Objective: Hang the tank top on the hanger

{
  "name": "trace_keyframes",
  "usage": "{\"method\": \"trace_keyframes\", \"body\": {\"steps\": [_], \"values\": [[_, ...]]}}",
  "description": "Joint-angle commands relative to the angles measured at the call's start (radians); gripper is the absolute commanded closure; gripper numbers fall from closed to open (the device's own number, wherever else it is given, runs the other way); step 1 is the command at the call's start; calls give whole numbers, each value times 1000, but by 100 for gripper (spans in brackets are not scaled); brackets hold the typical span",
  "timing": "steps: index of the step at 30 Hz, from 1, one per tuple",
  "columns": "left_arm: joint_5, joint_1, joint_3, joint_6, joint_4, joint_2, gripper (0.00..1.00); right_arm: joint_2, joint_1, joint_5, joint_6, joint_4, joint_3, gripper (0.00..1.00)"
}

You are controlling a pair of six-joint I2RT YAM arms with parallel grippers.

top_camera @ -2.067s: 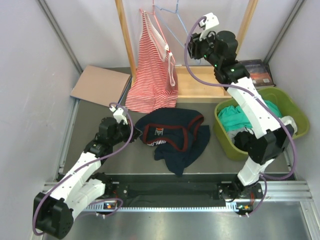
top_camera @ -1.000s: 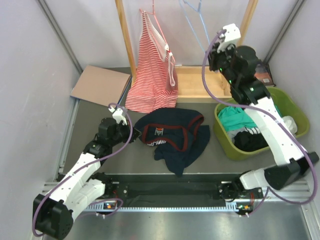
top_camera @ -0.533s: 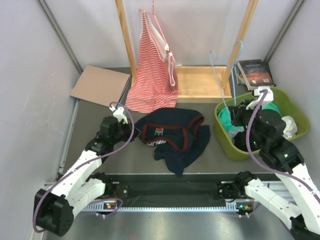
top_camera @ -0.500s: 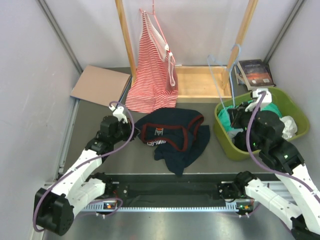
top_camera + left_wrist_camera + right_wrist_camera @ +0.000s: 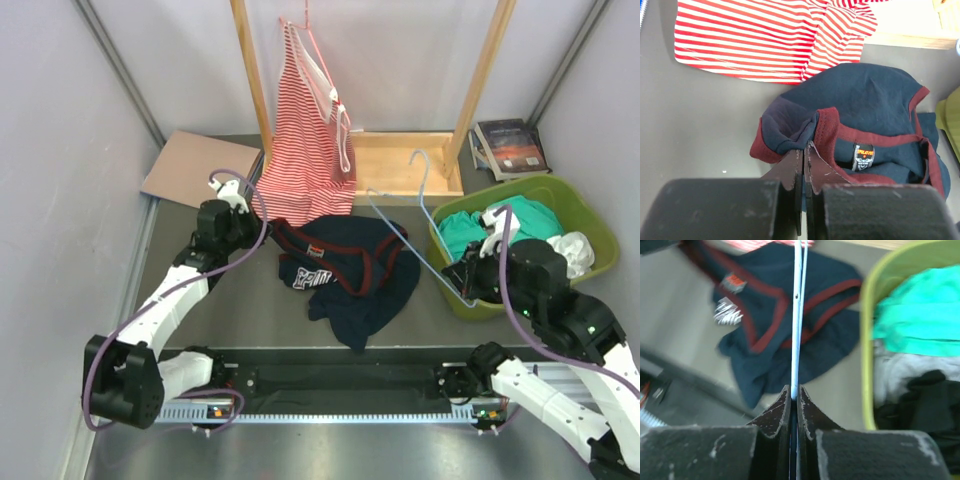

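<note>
The navy tank top (image 5: 350, 270) with dark red trim lies crumpled at the table's middle. My left gripper (image 5: 264, 224) is shut on its back-left edge and holds that edge up off the table. In the left wrist view its closed fingertips (image 5: 805, 148) pinch the red trim of the tank top (image 5: 865, 100). My right gripper (image 5: 466, 288) is shut on the light-blue wire hanger (image 5: 410, 238), held low over the tank top's right side, hook toward the back. In the right wrist view the hanger wire (image 5: 797, 315) runs straight out from the closed right gripper (image 5: 795, 390) above the tank top (image 5: 770, 340).
A red-and-white striped top (image 5: 305, 140) hangs from the wooden rack (image 5: 400, 165) at the back. A green basket (image 5: 556, 183) of clothes stands at right, close beside my right gripper. A cardboard sheet (image 5: 200, 170) lies back left and a book (image 5: 510, 145) back right.
My right arm has brought the hanger down from the rack rail to just over the tank top beside the basket. My left gripper has pulled the tank top's edge up and toward the back left.
</note>
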Motion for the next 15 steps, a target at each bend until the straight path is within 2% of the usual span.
{"method": "trace_keyframes", "body": {"steps": [1,7,15], "values": [[116,32,21,36,136,8,100,-42,8,-264,-66,-44,67,100],[292,49,4,51,188,2,100,-50,9,-451,-126,-33,36,100],[435,51,-12,-35,213,-19,100,-96,9,-521,-138,55,-8,100]]}}
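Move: The right hand holds the blue hanger's near end; the tank top's middle lies about 21 cm to this hand's left, 8 cm ahead and 15 cm below. The green bin is some 19 cm to its right and 12 cm ahead. The left hand holds the tank top's edge, the middle about 17 cm to its right and 8 cm back, 5 cm lower; the striped top's hem is roughly 7 cm to its right and 2 cm ahead. Right draws back 7 cm, swinging the hanger counter-clockwise over the tank top; left carries its edge right and up. ##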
